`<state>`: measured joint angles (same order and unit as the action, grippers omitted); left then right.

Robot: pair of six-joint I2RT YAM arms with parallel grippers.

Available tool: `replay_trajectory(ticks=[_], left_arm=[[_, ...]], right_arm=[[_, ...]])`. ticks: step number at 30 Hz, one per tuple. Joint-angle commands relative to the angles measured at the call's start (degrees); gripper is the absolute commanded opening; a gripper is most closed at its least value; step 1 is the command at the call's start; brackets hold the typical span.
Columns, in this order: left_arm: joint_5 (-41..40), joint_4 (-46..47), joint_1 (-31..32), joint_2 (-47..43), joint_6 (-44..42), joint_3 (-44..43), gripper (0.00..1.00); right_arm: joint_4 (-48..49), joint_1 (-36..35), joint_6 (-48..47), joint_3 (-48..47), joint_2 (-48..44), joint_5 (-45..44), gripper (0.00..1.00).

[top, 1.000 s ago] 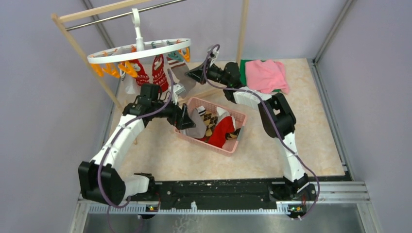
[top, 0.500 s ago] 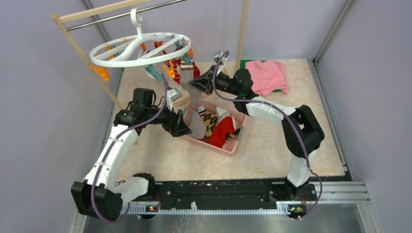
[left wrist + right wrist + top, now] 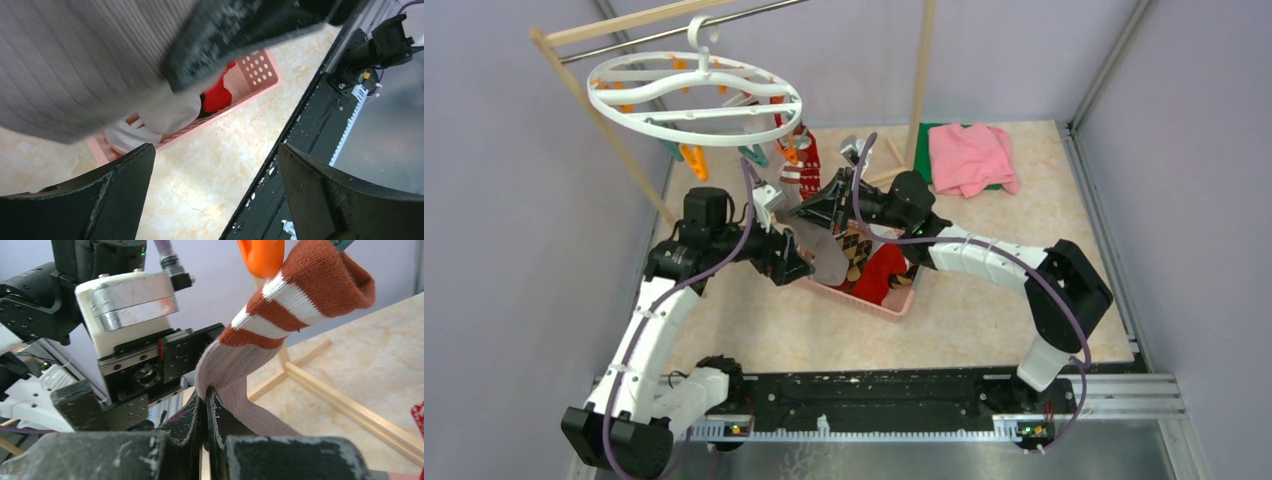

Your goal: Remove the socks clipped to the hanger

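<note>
The white hanger (image 3: pixel 694 95) hangs tilted from the rack bar, with orange and teal clips under it. A red patterned sock (image 3: pixel 805 165) is still clipped to it. My right gripper (image 3: pixel 812 212) (image 3: pixel 206 396) is shut on a grey sock (image 3: pixel 250 365) with an orange-and-white cuff that sits against an orange clip (image 3: pixel 261 255). The sock's foot (image 3: pixel 826 255) hangs over the pink basket (image 3: pixel 894 300). My left gripper (image 3: pixel 789 262) (image 3: pixel 215 147) is open and empty beside it, with the grey sock (image 3: pixel 75 60) above its fingers.
The basket holds a brown argyle sock (image 3: pixel 856 245) and a red sock (image 3: pixel 882 272) (image 3: pixel 217 97). The wooden rack (image 3: pixel 594 110) stands at the back left. Folded pink cloth (image 3: pixel 969 155) lies on a green cloth (image 3: pixel 929 135) at the back right.
My right gripper has pulled the grey sock up and out over the basket. The hanger ring has tipped up and swung left. My left gripper has drawn back slightly to the left.
</note>
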<state>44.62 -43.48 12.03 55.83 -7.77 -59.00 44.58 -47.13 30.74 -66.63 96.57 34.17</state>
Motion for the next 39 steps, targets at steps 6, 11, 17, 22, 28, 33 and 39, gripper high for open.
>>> replay_trajectory(ticks=[6, 11, 17, 22, 28, 33, 39], left_arm=[[-7.8, 3.3, -0.3, -3.0, -0.9, -1.0, 0.99], [-7.0, 4.0, -0.3, -3.1, -0.2, -1.1, 0.87], [-6.5, 4.4, -0.3, -3.0, 0.3, -0.9, 0.69], [-7.5, 6.7, -0.3, -2.1, 1.3, -0.9, 0.17], [-6.1, 7.0, -0.3, -2.1, 1.6, -0.9, 0.00], [-4.2, 5.1, -0.3, -2.0, 0.1, -1.6, 0.00], [-5.4, 3.1, -0.3, -2.0, -0.4, -3.0, 0.00]], right_arm=[[5.2, -2.8, 8.3, -0.4, -2.9, -1.5, 0.00], [6.8, -3.4, 12.2, -0.7, -1.7, -0.5, 0.00], [8.6, -3.5, 17.0, -1.6, 0.3, 1.3, 0.00], [5.4, -3.5, 16.5, -3.2, 1.4, 2.2, 0.02], [3.7, -2.7, 16.8, -3.4, 2.7, 1.9, 0.12], [-1.2, 0.6, 15.8, -4.3, 2.6, 1.1, 0.29], [-21.4, 4.1, 0.3, -7.5, -0.2, -9.2, 0.99]])
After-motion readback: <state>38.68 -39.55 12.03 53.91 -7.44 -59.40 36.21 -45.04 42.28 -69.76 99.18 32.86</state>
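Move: The left hand's open fingers have the grey sock's hanging leg about 3 cm ahead, 2 cm to the right and 3 cm above them; the basket's middle lies 8 cm ahead, 9 cm right and 20 cm below. The right hand already pinches this sock and takes it to the left fingers, some 5 cm back and 6 cm below; from the right hand, the clipped cuff is 5 cm ahead, 1 cm left and 10 cm up, the red sock 9 cm ahead and 2 cm right. Still pinching the grey sock below its striped cuff, the right hand draws it about 3 cm back and a little up, rolling some 15 degrees, while the left hand eases roughly 2 cm forward and slightly left and up and shuts its fingers on the leg just below. Only once the left grip is shut does the right hand open wide and let go, turning back to go about 5 cm forward and almost as far down, alongside the sock. ##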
